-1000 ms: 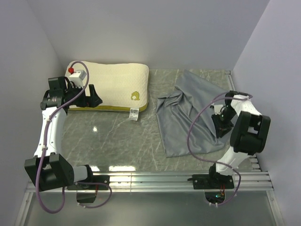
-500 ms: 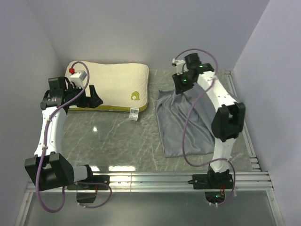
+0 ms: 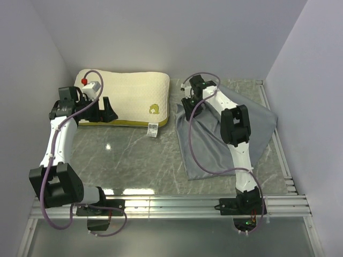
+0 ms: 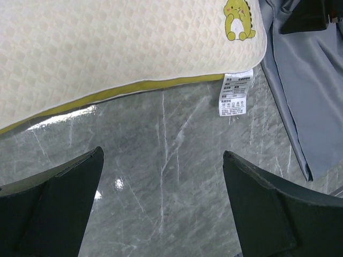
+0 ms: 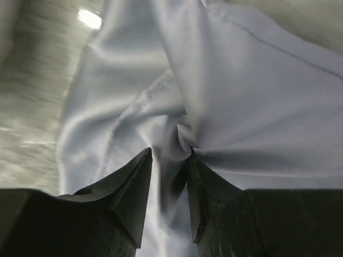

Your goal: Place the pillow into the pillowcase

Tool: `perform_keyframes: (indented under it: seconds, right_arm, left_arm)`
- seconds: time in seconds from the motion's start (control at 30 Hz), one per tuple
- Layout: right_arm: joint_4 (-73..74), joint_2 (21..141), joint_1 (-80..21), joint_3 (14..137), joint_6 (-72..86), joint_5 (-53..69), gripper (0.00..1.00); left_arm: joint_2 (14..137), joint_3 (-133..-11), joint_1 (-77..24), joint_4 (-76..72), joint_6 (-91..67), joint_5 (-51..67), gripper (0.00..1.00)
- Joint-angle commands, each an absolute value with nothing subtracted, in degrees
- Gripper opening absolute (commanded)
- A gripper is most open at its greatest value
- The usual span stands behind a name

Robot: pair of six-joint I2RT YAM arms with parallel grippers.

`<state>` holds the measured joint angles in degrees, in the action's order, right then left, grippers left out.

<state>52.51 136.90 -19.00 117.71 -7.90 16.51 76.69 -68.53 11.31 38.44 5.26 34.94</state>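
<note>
The cream dotted pillow (image 3: 126, 96) with its yellow-green side band lies at the far left, its logo and white label (image 4: 236, 93) toward the middle. The blue-grey pillowcase (image 3: 262, 126) lies wrinkled on the right. My right gripper (image 3: 188, 104) is at the pillowcase's far left corner. In the right wrist view its jaws (image 5: 169, 155) stand narrow, with a bunched fold of the pillowcase (image 5: 252, 80) between them, not yet pinched. My left gripper (image 3: 110, 110) hovers by the pillow's near left edge, and in the left wrist view (image 4: 161, 203) it is wide open over bare table, holding nothing.
Grey marble tabletop (image 3: 139, 155) lies between pillow and pillowcase. White walls close in the left, back and right. A metal rail (image 3: 177, 202) runs along the near edge, where the arm bases stand.
My right arm swung from the near right side up to the back and onto the pillowcase's far left corner. The cloth now spreads further right. The left arm barely moved.
</note>
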Motion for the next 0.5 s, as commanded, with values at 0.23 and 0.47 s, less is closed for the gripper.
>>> perform_keyframes:
  seconds: [0.23,0.47]
  right_arm:
    - [54.0,137.0,-22.5,128.6,-10.6,38.9,0.51]
    - [43.1,122.3,-17.3,114.9,-8.1,17.7,0.62]
  left_arm:
    - [79.9,-74.0,11.5,36.7,2.8,38.2,0.99]
    - [81.3,-75.7,11.3,37.1,5.5,35.8,0.99]
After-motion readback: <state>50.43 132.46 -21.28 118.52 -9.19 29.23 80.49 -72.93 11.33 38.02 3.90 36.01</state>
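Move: Right at the right hand's fingertips lies the pillowcase's gathered fold, about 1 cm below the hand. The case's left edge is some 6 cm to this hand's left and roughly level with it; the pillow's middle is about 30 cm left and 8 cm farther out, its white tag 17 cm left and 9 cm back. From the left hand, that fold lies about 33 cm right, 10 cm ahead and some 19 cm lower. Sweeping left about 8 cm towards the pillow's right end while rising steadily, the right hand drags the gathered pillowcase with its fingertips, the tips swinging leftward by some 20 degrees. Then it turns back right a couple of centimetres, still climbing, the fingers opening further as they come free of the cloth. ##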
